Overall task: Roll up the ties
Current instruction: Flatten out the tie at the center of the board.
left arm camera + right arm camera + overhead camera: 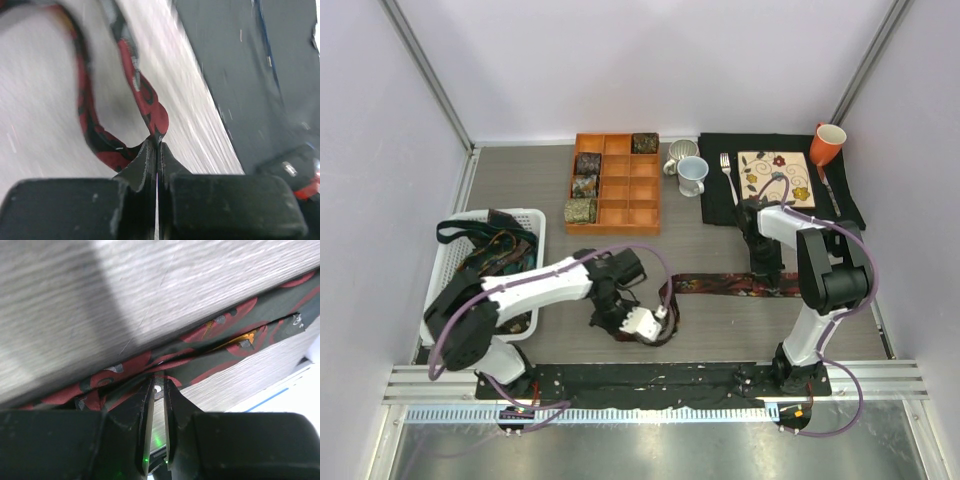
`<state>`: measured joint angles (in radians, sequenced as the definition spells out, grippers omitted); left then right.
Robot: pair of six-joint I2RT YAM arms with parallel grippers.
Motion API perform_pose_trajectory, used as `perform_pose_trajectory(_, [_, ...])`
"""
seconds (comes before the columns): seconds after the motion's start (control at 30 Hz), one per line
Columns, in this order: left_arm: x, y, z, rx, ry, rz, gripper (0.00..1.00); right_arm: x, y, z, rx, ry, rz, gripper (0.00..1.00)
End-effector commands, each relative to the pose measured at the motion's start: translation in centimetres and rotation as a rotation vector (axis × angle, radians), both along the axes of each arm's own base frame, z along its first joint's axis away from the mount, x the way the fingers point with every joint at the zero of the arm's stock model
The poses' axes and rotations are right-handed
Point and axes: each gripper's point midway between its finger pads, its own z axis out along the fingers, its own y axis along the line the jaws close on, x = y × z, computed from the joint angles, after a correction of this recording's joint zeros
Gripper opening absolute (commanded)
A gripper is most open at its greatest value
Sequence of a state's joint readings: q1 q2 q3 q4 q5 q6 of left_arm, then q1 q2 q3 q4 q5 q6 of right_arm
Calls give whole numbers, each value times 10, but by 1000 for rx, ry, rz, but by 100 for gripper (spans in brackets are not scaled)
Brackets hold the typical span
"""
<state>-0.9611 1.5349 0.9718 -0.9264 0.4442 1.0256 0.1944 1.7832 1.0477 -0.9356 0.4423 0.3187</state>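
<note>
A maroon patterned tie [730, 284] lies stretched across the table in front of the arms. Its narrow end curls into a loop [147, 100] at the left. My left gripper [660, 322] is low over that loop, and the left wrist view shows it [157, 144] shut on the fabric's edge. My right gripper [767, 272] stands over the tie's right part. In the right wrist view its jaws [159, 385] are nearly together, pinching the tie's edge [215, 360]. Several rolled ties [584, 186] sit in an orange compartment tray [632, 195]. More unrolled ties [500, 250] fill a white basket [450, 255].
Two pale mugs [688, 168] stand right of the tray. A black placemat [720, 200] at the back right carries a fork [726, 172], a floral tile [775, 178] and an orange mug [828, 145]. Walls close in both sides.
</note>
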Motion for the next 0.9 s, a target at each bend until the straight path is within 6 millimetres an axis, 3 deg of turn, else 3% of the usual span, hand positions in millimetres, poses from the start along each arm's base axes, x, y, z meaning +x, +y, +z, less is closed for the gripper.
perform_pose_trajectory(0.0, [-2,60,15,137,97,226,0,29,-8,-3,-55,-72,13,20])
perform_pose_trajectory(0.13, [18,77,18,191,210,437,0,38,-11,1,-97,-67,56,19])
perform_pose_trajectory(0.3, [66,83,23,176,339,662,0,34,-15,6,-144,-43,113,19])
perform_pose_trajectory(0.43, [93,86,28,167,373,727,0,31,-18,9,-164,-39,133,19])
perform_pose_trajectory(0.53, [104,87,26,187,375,751,12,32,-16,8,-181,-31,152,19])
perform_pose_trajectory(0.57, [109,87,28,180,373,773,24,33,-13,8,-180,-31,158,19])
perform_pose_trajectory(0.63, [127,85,36,103,357,827,34,33,-9,9,-175,-29,170,19])
perform_pose_trajectory(0.67, [135,86,47,43,340,850,51,35,-7,12,-177,-35,179,19])
perform_pose_trajectory(0.7, [138,83,55,-6,334,858,59,35,-5,14,-180,-35,187,19])
perform_pose_trajectory(0.73, [149,81,59,-58,280,868,64,38,-3,18,-176,-45,183,20])
perform_pose_trajectory(0.77, [154,81,77,-123,201,864,72,40,-2,21,-171,-56,180,20])
perform_pose_trajectory(0.83, [173,78,85,-221,58,887,79,46,-1,31,-174,-71,174,24])
perform_pose_trajectory(0.87, [178,76,104,-291,-30,885,90,48,-2,37,-178,-83,165,26])
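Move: Pinched in the left hand, roughly 3 cm above the table, is the tie's loose end. The bare spot it is taken to lies about 11 cm ahead and 9 cm left. From this hand the white basket is centred some 27 cm left and 10 cm ahead, and the orange divided box about 31 cm ahead and 2 cm left. Right under the right hand's fingertips lies the tie's other part; the black placemat is centred about 22 cm ahead of that hand and 2 cm right. Swinging the shut left fingers with the tie's end left towards the basket, then forward, all low over the table, the left hand travels some 17 cm and turns about 50 degrees counter-clockwise; near the finish it opens wide, lets go and starts to rise. The right fingertips keep to the tie near its right end, easing about 3 cm forward with a slight counter-clockwise turn. ##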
